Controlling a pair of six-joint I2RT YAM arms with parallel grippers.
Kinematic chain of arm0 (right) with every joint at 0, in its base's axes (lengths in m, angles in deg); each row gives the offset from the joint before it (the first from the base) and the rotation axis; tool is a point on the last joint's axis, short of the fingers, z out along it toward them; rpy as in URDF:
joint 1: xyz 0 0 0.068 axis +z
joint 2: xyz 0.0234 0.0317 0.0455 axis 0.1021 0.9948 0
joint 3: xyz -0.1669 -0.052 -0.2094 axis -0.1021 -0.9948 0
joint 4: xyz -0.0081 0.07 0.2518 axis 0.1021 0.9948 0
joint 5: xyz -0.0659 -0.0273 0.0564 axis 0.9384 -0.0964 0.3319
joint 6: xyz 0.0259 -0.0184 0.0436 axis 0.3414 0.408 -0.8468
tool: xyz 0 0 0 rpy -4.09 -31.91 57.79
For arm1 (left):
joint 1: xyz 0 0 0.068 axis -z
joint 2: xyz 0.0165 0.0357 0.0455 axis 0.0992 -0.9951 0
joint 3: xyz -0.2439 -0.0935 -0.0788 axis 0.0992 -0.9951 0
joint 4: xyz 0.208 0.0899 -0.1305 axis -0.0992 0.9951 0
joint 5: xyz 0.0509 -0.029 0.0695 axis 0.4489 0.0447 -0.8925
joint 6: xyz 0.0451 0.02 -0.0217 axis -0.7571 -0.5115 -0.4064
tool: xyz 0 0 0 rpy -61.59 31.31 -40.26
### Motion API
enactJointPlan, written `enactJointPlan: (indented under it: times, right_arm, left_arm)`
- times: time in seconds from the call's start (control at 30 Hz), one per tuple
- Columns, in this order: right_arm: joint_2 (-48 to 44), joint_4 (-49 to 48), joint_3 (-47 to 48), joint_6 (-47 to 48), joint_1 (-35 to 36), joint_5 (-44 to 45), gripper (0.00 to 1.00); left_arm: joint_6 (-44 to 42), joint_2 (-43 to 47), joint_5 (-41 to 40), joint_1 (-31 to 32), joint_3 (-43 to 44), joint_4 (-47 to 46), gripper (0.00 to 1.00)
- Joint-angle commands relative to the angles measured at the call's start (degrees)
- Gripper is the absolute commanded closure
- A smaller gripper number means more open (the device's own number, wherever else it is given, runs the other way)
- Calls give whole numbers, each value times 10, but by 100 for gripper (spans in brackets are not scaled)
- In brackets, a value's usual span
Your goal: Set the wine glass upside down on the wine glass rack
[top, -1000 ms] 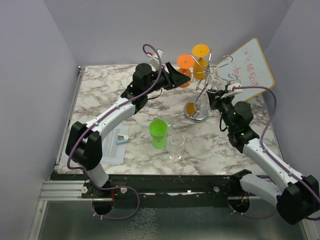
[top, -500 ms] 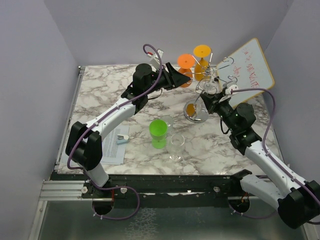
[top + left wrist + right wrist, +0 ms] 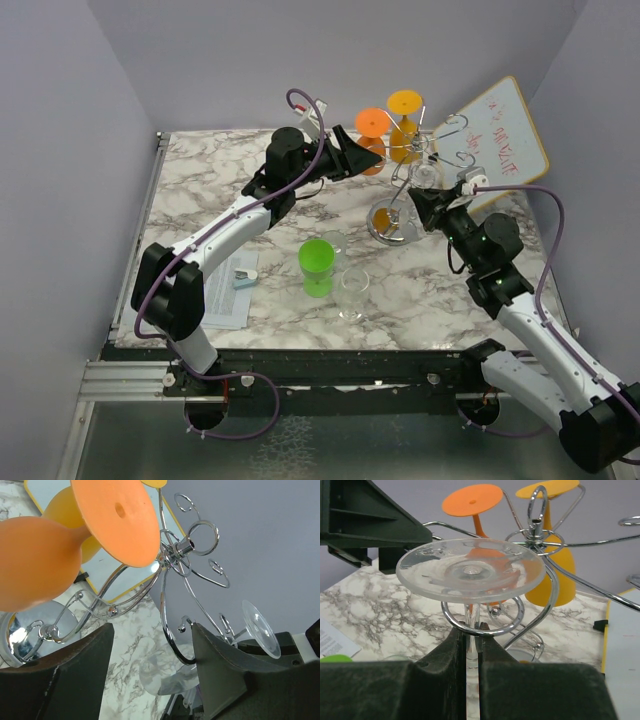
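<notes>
The wine glass rack (image 3: pixel 405 190) is a silver wire stand at the back right, and it also shows in the left wrist view (image 3: pixel 175 555). My right gripper (image 3: pixel 470 637) is shut on the stem of a clear wine glass (image 3: pixel 470 570) held upside down, foot on top. The stem stands inside a curled rack arm (image 3: pixel 520 622), with the foot just above the curl. In the top view, my right gripper (image 3: pixel 428 203) is at the rack's right side. My left gripper (image 3: pixel 365 157) is open and empty at the rack's left side, next to a hanging orange glass (image 3: pixel 115 515).
Two orange glasses (image 3: pixel 372 125) (image 3: pixel 404 105) hang upside down on the rack. A tilted whiteboard (image 3: pixel 500 135) stands behind it on the right. A green cup (image 3: pixel 317 265) and clear wine glasses stand mid-table. A paper sheet (image 3: pixel 232 290) lies front left.
My right arm has swung to the right and drawn back slightly, still holding the clear glass at the rack. My left arm has not moved.
</notes>
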Motion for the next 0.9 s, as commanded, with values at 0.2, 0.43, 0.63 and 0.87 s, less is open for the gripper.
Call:
enactJointPlan:
  times: [0.2,0.43,0.63,0.87]
  right_arm:
    - [3,41,-6,-27,-1,103,93]
    - [11,56,-7,-60,-2,113,68]
    - [-7,74,-18,-70,-1,107,44]
    - [-42,152,-4,-71,-1,88,36]
  left_arm:
    - [-26,18,12,0,-2,51,27]
    - [-49,23,15,-2,2,67,17]
    - [-75,28,-8,-2,35,120,5]
    - [-98,43,-36,-6,41,146,1]
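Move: The clear wine glass is already pinched upside down by its stem in the right gripper. The rack ring for its foot lies about 1 cm ahead of that hand, 2 cm to its right and 2 cm above. From the right hand, the hanging orange glass is some 12 cm ahead and 8 cm left, and the yellow one about 15 cm ahead and 2 cm left, both slightly higher. From the left gripper, the same ring sits roughly 7 cm back and 12 cm to the right. Bring the right gripper down about 4 cm and, early on, some 2 cm right, lowering the clear glass until its foot meets the rack ring. Turn the hand slightly clockwise and tip the fingers some 10 degrees downward, then spread them to let go of the stem while still sinking. Keep the left gripper by the orange glass and open its fingers wide. ##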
